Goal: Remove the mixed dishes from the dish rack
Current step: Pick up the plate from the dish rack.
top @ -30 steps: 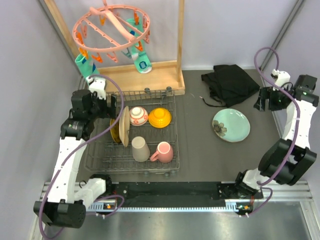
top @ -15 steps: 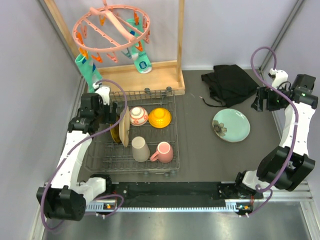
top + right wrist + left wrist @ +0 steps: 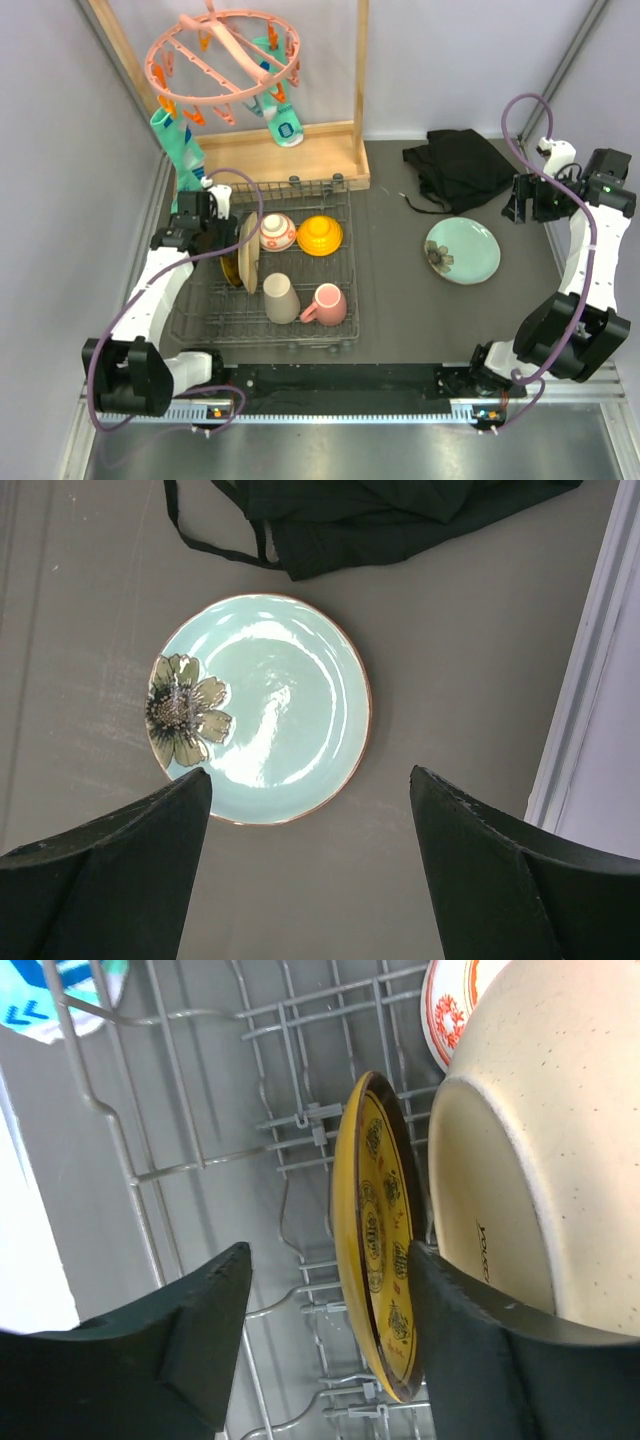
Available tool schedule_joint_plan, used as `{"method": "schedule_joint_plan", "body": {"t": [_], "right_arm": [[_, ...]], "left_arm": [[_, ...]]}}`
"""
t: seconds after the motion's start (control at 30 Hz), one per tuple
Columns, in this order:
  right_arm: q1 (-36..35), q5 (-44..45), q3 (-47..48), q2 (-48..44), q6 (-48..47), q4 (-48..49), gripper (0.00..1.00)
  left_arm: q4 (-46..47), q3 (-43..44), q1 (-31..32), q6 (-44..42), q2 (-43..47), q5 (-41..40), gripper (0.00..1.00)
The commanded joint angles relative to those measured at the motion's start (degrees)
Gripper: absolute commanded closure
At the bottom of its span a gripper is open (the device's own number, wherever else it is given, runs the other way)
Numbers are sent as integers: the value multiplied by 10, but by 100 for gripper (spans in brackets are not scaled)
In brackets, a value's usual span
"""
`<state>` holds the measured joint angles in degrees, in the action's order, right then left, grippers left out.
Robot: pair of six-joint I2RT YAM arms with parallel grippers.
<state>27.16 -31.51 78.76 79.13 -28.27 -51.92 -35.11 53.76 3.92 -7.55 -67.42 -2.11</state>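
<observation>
In the dark wire dish rack (image 3: 205, 300) a small yellow patterned plate (image 3: 230, 262) and a cream plate (image 3: 248, 250) stand on edge. Beside them sit a red-white bowl (image 3: 277, 232), an orange bowl (image 3: 319, 234), an upturned beige cup (image 3: 281, 297) and a pink mug (image 3: 327, 304). My left gripper (image 3: 222, 215) reaches into the rack's back left. It is open astride the yellow plate (image 3: 385, 1250), whose face lies close to the right finger (image 3: 470, 1360); the left finger stands well apart. My right gripper (image 3: 310, 773) hangs open and empty above the pale green plate (image 3: 262, 708), which lies on the table.
A black cloth (image 3: 460, 165) lies behind the green plate. A wooden frame with a pink peg hanger (image 3: 225, 60) and hanging socks stands behind the rack. The cream plate (image 3: 540, 1160) stands right beside the yellow one. Walls close in on both sides.
My left arm has stretched forward and down into the rack, and its jaws have narrowed around the yellow plate. The right arm shifted slightly at first, then held still.
</observation>
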Motion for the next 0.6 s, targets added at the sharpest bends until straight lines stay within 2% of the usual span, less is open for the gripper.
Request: {"method": "schedule_joint_plan", "body": {"t": [0.0, 0.1, 0.33, 0.57], "right_arm": [[-3, -21, 21, -10, 2, 4, 20], [-4, -26, 19, -6, 3, 3, 20], [-4, -29, 7, -7, 1, 5, 20], [-4, -32, -4, -13, -7, 4, 20]], "left_arm": [[9, -3, 1, -4, -8, 18, 35], [7, -6, 4, -5, -15, 37, 43], [8, -5, 7, -6, -28, 44, 52], [11, -3, 8, -5, -34, 41, 68]]}}
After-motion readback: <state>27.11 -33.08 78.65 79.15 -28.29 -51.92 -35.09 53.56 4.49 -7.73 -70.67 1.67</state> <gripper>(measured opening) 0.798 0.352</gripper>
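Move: Straddled by the open left fingers, the yellow plate stands on edge in the rack, its middle about 6 cm below that hand, 2 cm to its right and roughly level fore and aft. The big cream plate stands about 4 cm to the right of it, level with it; the red-patterned bowl lies some 11 cm right of the hand, 4 cm ahead and 8 cm below. From the right hand, the yellow plate is roughly 60 cm left, 5 cm back and 14 cm lower. Easing down over the yellow plate's upper rim, the left hand sinks about 2 cm and shifts some 1.5 cm right, towards the plate and the cream plate beyond it, tipping only a few degrees. Its fingers close to about half their starting gap, one on each side of the rim; the left finger comes to touch the back of the plate, while the right one ends close to the patterned face in the narrow slot beside the cream plate. ##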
